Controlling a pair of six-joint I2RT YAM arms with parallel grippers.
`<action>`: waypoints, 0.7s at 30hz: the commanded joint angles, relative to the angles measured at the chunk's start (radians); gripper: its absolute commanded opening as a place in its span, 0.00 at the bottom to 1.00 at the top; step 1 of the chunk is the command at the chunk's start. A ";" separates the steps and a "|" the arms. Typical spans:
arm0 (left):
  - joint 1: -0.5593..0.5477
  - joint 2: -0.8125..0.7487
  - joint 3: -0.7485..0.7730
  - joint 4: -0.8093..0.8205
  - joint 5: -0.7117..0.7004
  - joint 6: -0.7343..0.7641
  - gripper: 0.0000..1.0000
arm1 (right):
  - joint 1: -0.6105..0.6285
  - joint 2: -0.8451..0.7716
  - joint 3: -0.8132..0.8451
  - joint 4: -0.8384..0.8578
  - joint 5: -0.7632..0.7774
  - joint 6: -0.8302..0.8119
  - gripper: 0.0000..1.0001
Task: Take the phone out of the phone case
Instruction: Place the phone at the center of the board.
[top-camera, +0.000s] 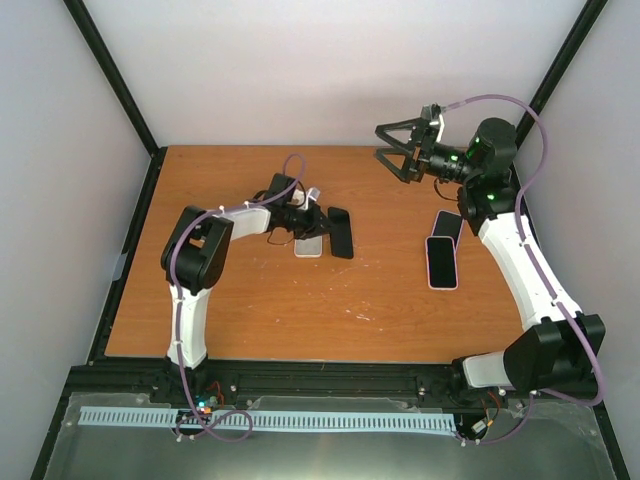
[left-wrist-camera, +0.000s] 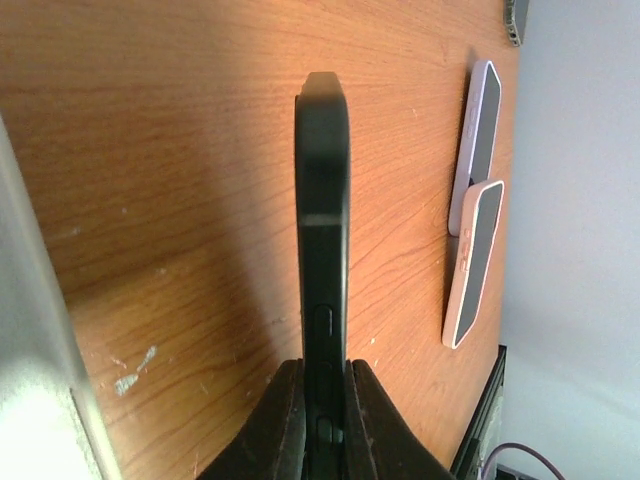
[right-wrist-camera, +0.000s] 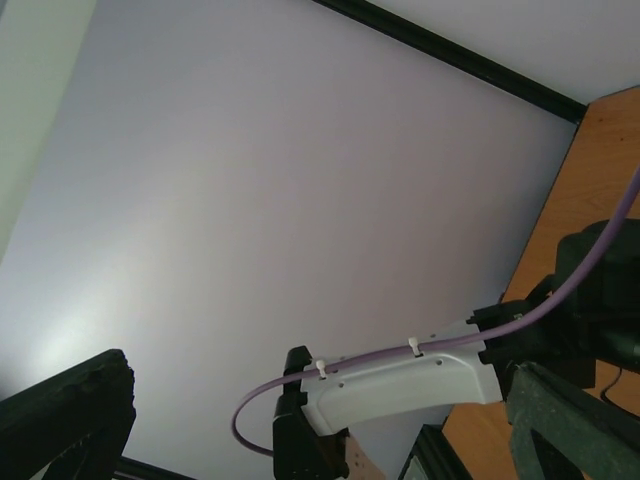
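Observation:
My left gripper (top-camera: 316, 222) is shut on the black phone case (top-camera: 340, 232) at the middle of the table. In the left wrist view the case (left-wrist-camera: 322, 200) stands edge-on over the wood, side buttons showing. Both fingers of my left gripper (left-wrist-camera: 325, 368) press its two flat faces. I cannot tell the phone apart from the case. My right gripper (top-camera: 381, 141) hangs open high above the back right of the table, away from the case. In its own view my right gripper (right-wrist-camera: 320, 440) holds nothing, and only the wall, part of the table and the left arm lie beyond it.
A light grey flat slab (top-camera: 308, 246) lies on the table right under my left gripper. Two phones in pale pink cases (top-camera: 441, 262) (top-camera: 447, 225) lie at the right, beside the right arm, and also show in the left wrist view (left-wrist-camera: 472, 265) (left-wrist-camera: 484, 140). Walls close the table's sides.

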 joint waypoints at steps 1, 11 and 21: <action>-0.004 0.043 0.081 -0.037 0.006 0.038 0.02 | -0.007 -0.030 0.028 -0.073 0.006 -0.089 1.00; -0.003 0.095 0.145 -0.095 0.023 0.045 0.20 | -0.007 -0.043 0.016 -0.145 0.016 -0.162 1.00; 0.006 0.050 0.134 -0.119 -0.078 0.058 0.50 | -0.007 -0.056 0.053 -0.381 0.099 -0.425 1.00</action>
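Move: The black phone is pinched by its left long edge in the left gripper, tilted down to the right; its middle lies about 3 cm right of, 1 back from and 2 below that hand. Its resting spot on the board is some 4 cm right, 1 back and 4 below. The empty case lies about 5 cm left and 1 back, the pink phone some 32 cm right and 10 back, both 4 lower. From the right hand, the black phone is roughly 10 cm left, 6 ahead and 40 below. The black phone, still pinched at first, is lowered onto the board beside the case as the left hand sinks about 2 cm and eases a good 1 cm forward. Partway down the fingers start opening, to nearly half, and release its edge while the hand keeps sinking. High over the table, the empty right hand sinks about 3 cm, wide open, its fingertips tipping down some 5 degrees. ##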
